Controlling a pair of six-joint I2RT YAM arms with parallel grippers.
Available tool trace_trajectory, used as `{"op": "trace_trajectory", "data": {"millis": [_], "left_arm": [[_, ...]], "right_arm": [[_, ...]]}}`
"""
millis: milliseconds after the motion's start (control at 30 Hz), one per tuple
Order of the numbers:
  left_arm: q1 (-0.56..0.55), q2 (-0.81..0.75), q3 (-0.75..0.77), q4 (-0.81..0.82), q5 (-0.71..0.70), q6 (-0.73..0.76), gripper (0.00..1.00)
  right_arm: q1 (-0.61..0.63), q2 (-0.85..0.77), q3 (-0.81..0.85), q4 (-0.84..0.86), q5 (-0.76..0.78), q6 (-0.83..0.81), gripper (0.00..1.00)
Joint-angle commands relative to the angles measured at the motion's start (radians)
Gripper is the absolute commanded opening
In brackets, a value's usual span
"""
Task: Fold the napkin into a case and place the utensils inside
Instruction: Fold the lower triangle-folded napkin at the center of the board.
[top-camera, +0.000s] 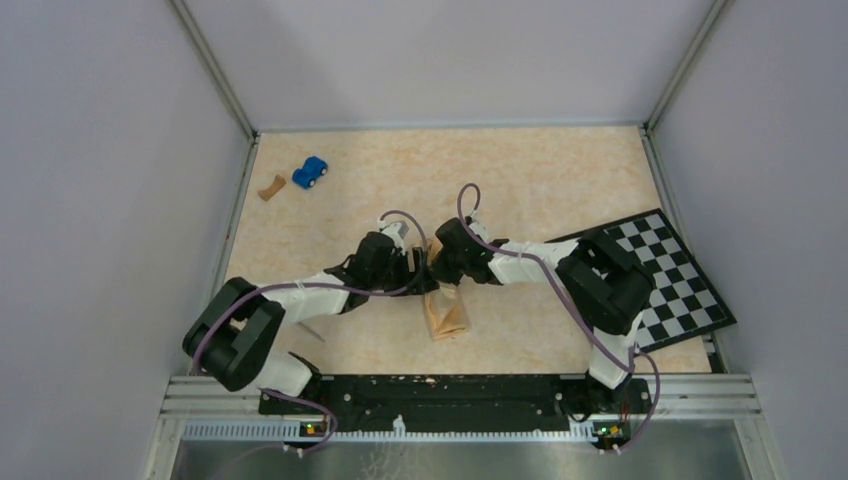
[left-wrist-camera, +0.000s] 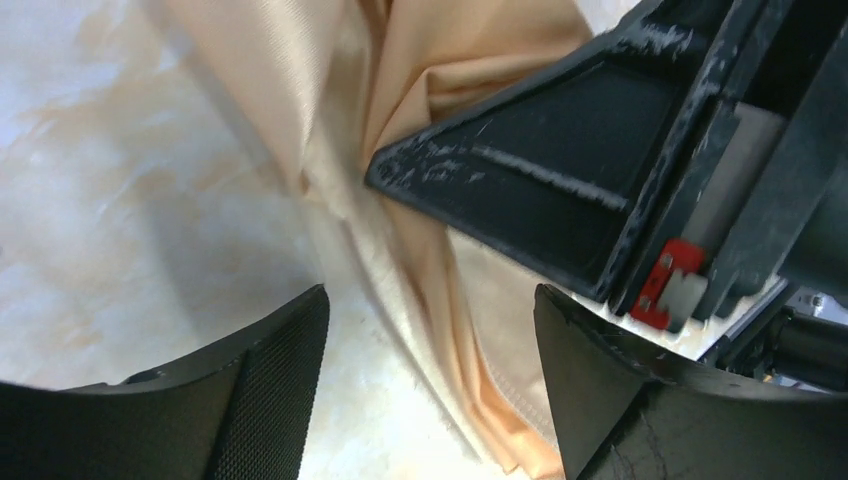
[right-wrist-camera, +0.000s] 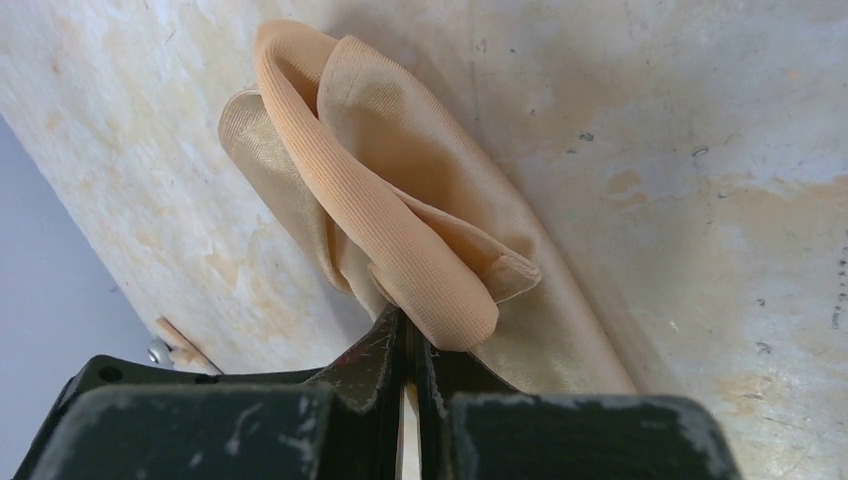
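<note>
The tan-orange napkin (top-camera: 447, 312) lies bunched and crumpled at the table's middle, one end lifted. My right gripper (top-camera: 441, 262) is shut on that lifted end; in the right wrist view its jaws (right-wrist-camera: 410, 345) pinch a rolled fold of the napkin (right-wrist-camera: 400, 200). My left gripper (top-camera: 416, 266) faces it from the left, open. In the left wrist view its gripper (left-wrist-camera: 430, 300) straddles a hanging strip of napkin (left-wrist-camera: 470, 330) without touching it, close under the right gripper's finger (left-wrist-camera: 540, 170). One thin grey utensil (top-camera: 313, 331) lies by the left forearm.
A black-and-white checkerboard (top-camera: 670, 280) lies at the right edge under the right arm. A small blue toy car (top-camera: 310, 172) and a brown curved scrap (top-camera: 269, 187) sit at the far left. Walls and frame posts close in the table.
</note>
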Motion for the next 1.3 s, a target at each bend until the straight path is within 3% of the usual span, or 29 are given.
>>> {"op": "trace_trajectory", "data": {"millis": [0, 200, 333, 367, 567, 733, 867, 967, 1267], "left_arm": [[-0.038, 0.113, 0.079, -0.085, -0.07, -0.017, 0.76], [-0.037, 0.143, 0.065, -0.152, -0.19, -0.061, 0.41], [-0.036, 0.171, 0.063, -0.168, -0.223, -0.064, 0.26], [-0.035, 0.167, 0.053, -0.155, -0.222, -0.066, 0.24], [-0.036, 0.122, 0.014, -0.109, -0.188, -0.078, 0.2], [-0.036, 0.099, 0.011, -0.091, -0.158, -0.079, 0.19], [-0.036, 0.079, 0.007, -0.089, -0.143, -0.083, 0.18], [-0.036, 0.079, 0.01, -0.087, -0.139, -0.085, 0.18], [-0.036, 0.085, 0.018, -0.079, -0.127, -0.084, 0.16]], "right_arm": [[0.014, 0.004, 0.003, 0.022, -0.008, 0.016, 0.0], [0.012, -0.019, 0.001, 0.022, -0.037, 0.012, 0.0], [-0.006, -0.047, -0.024, 0.051, -0.075, -0.011, 0.0], [-0.018, -0.057, -0.034, 0.058, -0.113, -0.036, 0.04], [-0.124, -0.215, -0.185, 0.256, -0.35, -0.293, 0.51], [-0.212, -0.357, -0.301, 0.265, -0.477, -0.45, 0.75], [-0.293, -0.35, -0.337, 0.35, -0.587, -0.493, 0.8], [-0.306, -0.267, -0.251, 0.34, -0.62, -0.55, 0.8], [-0.306, -0.085, -0.105, 0.313, -0.633, -0.584, 0.76]]}}
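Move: The left hand hovers open over the long left edge of the napkin strip, whose gathered part to be pinched lies about 1 cm ahead, level sideways and 2 cm below. The right fingers are already shut on the gathered napkin; from them the loose standing fold is centred some 4 cm ahead, 1 cm left and about level. From the right hand, the strip's near end lies roughly 12 cm back and 3 cm right, 2 cm lower. The left hand sinks about 2 cm and edges forward, closing on the gathered napkin edge just behind the right fingers, and keeps its pinch while the right hand still holds. The right then opens wide, lets go, backs off right and up about 7 cm each way, then swings forward, down and a little left beside the loose fold, turning some 30 degrees counter-clockwise. ##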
